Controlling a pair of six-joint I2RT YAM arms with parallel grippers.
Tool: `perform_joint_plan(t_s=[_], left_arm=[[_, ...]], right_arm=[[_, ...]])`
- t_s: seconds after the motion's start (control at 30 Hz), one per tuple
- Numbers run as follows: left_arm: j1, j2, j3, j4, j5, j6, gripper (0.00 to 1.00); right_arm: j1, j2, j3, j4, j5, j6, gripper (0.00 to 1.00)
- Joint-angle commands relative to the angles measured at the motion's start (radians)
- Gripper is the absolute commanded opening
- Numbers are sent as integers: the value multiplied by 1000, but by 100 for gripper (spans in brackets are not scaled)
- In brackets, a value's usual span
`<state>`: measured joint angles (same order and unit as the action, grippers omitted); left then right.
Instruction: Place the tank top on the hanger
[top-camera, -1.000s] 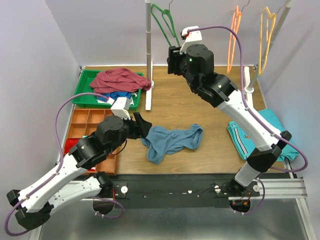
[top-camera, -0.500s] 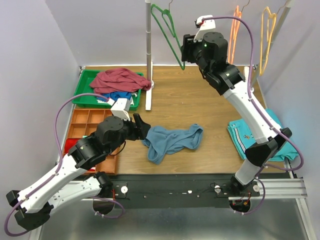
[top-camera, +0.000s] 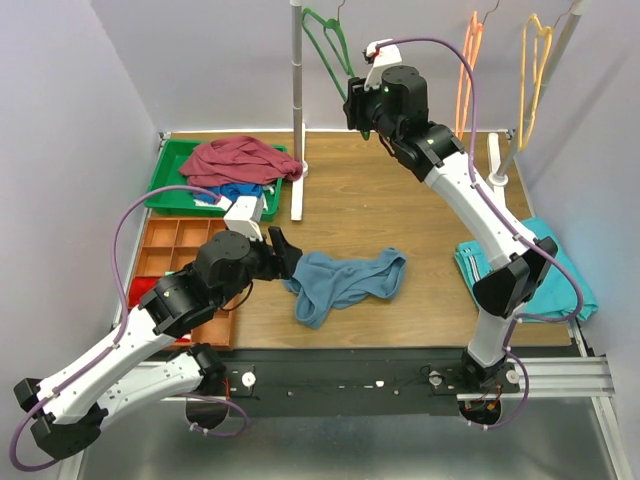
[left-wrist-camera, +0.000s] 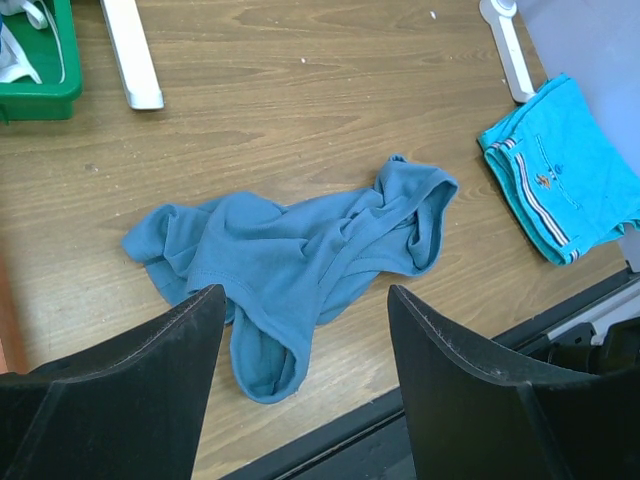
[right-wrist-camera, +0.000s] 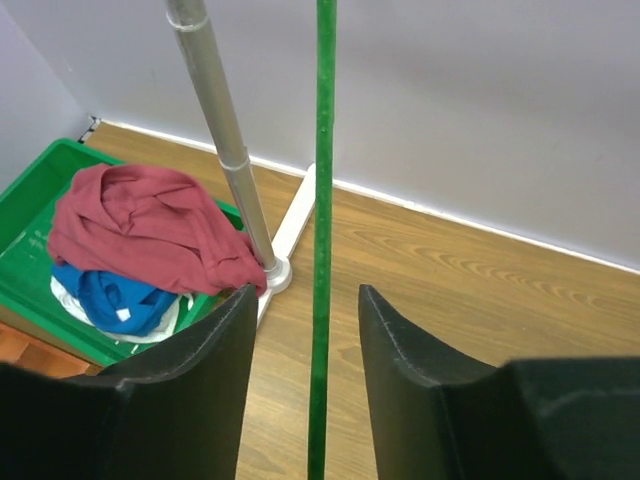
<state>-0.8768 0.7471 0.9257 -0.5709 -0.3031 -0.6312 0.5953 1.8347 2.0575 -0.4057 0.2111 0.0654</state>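
Observation:
The slate-blue tank top (top-camera: 345, 283) lies crumpled on the wooden table; in the left wrist view the tank top (left-wrist-camera: 300, 250) spreads just beyond my fingers. My left gripper (top-camera: 288, 255) hovers at its left edge, open and empty (left-wrist-camera: 305, 295). The green hanger (top-camera: 327, 45) hangs from the rack at the back. My right gripper (top-camera: 356, 103) is raised to it. In the right wrist view one thin green bar of the hanger (right-wrist-camera: 322, 200) runs straight down between the open fingers of my right gripper (right-wrist-camera: 308, 292), with a gap on each side.
The rack's metal pole (top-camera: 297, 110) stands beside the green hanger. A green tray (top-camera: 165, 190) holds a maroon garment (top-camera: 240, 160). An orange hanger (top-camera: 466, 70) and a yellow hanger (top-camera: 535, 60) hang at the back right. Folded teal cloth (top-camera: 545, 270) lies right; an orange compartment tray (top-camera: 170, 250) lies left.
My right gripper swung right, then back left to the green hanger, and its jaws narrowed around the hanger's bar. The left arm and the tank top stayed still.

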Motion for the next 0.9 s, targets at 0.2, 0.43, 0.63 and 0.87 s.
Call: perform_joint_plan(t_s=[0.2, 0.43, 0.63, 0.87], left_arm=[[6, -15, -19, 13, -22, 13, 74], [6, -9, 5, 8, -25, 16, 73], [6, -2, 12, 8, -24, 16, 72], [6, 11, 25, 6, -31, 19, 72]], right_arm=[[-5, 3, 44, -7, 40, 13, 6], [-5, -20, 47, 1, 60, 7, 1], [-5, -67, 18, 30, 65, 2, 1], [-5, -91, 35, 68, 53, -1, 1]])
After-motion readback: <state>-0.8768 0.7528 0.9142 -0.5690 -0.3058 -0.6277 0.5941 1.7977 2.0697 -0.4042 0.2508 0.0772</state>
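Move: The green hanger's bottom bar, near its end closest to the robot, already runs between the right gripper's half-open fingers, right at the hand point. From that hand the rack post stands about 18 cm ahead and 14 cm to the left, the red cloth about 12 cm ahead, 31 cm left and 33 cm below, and the tank top about 21 cm back, 2 cm left and 38 cm below. From the left gripper the gripped part of the hanger lies some 28 cm ahead, 14 cm right and 12 cm higher. Hold the right gripper in place and shut its fingers fully, pinching the green hanger's bar between the pads. Once it is gripped, ease the hanger a little to the right, then lift it, about 2.5 cm up and some 1.5 cm right in all, with hardly any turn of the wrist. ##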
